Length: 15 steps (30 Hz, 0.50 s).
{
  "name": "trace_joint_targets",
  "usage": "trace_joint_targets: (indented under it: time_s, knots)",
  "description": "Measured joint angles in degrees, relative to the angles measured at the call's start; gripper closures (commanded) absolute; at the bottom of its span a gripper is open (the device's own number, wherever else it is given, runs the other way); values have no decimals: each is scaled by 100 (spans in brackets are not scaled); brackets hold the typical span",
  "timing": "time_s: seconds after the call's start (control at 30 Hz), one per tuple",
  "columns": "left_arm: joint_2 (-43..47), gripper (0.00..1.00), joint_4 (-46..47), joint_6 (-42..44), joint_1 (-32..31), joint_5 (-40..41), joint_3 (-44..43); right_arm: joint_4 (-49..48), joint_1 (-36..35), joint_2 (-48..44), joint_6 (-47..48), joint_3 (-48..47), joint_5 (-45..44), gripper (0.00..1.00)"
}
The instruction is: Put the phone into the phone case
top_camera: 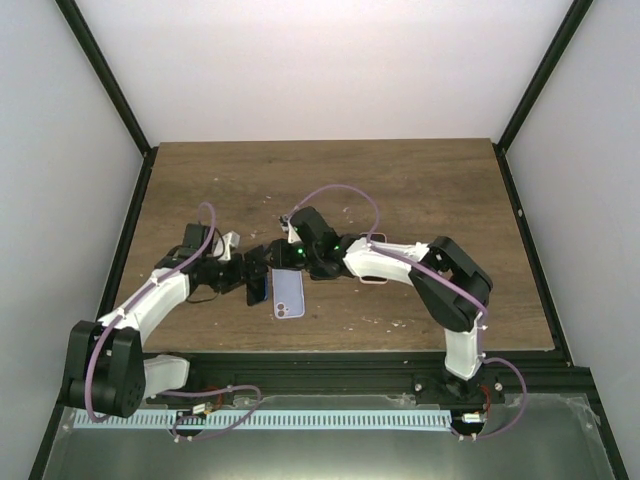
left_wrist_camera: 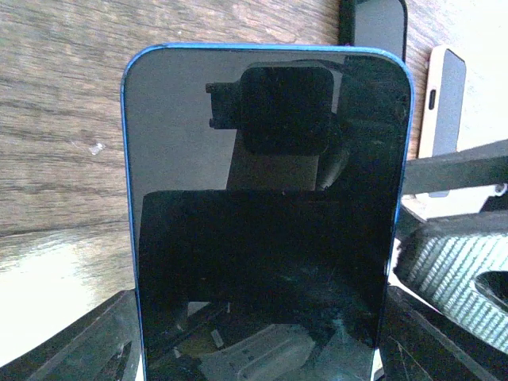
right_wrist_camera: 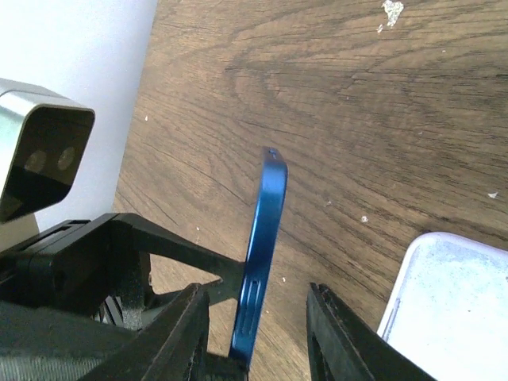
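The phone [left_wrist_camera: 266,182], blue-edged with a dark screen, fills the left wrist view. My left gripper [left_wrist_camera: 266,349] is shut across its width, holding it on edge above the table. In the right wrist view the phone's blue edge [right_wrist_camera: 262,238] stands between the jaws of my right gripper [right_wrist_camera: 255,292], with a gap on each side, so that gripper is open. The phone case [top_camera: 289,293], pale lilac, lies flat on the table just below both grippers; its corner [right_wrist_camera: 452,309] shows at the lower right. From above, the left gripper [top_camera: 243,274] and right gripper [top_camera: 283,260] meet at the phone [top_camera: 257,289].
A pinkish flat thing [top_camera: 376,279] lies partly under the right arm. A dark slab [left_wrist_camera: 373,22] and a white-edged slab [left_wrist_camera: 444,99] show beyond the phone. The wooden table [top_camera: 420,190] stretches back to white walls.
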State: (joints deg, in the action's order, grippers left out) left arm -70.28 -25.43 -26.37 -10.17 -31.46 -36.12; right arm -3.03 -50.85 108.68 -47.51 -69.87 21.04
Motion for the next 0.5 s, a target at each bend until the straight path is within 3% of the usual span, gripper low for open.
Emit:
trace_joint_targets:
  time_s: [0.07, 0.33, 0.5]
  knots:
    - [13, 46, 9, -15, -7, -92, 22, 24, 0, 42, -7, -55, 4, 66]
    - [114, 45, 42, -57, -26, -203, 59, 44, 0, 122, -26, -166, 151, 92]
    - [203, 35, 85, -98, -37, -212, 170, -4, -2, 122, -107, -153, 229, 98]
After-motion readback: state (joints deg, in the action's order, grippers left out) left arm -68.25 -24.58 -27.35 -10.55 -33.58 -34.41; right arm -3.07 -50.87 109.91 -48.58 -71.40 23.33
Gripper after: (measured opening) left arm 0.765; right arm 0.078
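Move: The phone is already held by its long sides in the left gripper, front end outward and right edge raised; its middle lies about 3 cm left of the right hand, 2 cm back and 3 cm below. The lavender phone case lies some 10 cm to the left hand's right, 4 cm back and 7 cm below, or 8 cm right, 6 cm back and 10 cm below from the right hand. The black phone lies about 16 cm right and 4 cm ahead of the right hand, 10 cm lower. Close the right gripper on the phone's raised right edge, pinching its thickness from front and back face, while easing that hand about 1 cm farther left over the edge. Keep the left gripper's hold on both long sides and let that hand drift roughly 1 cm back and slightly right, towards the right hand. ##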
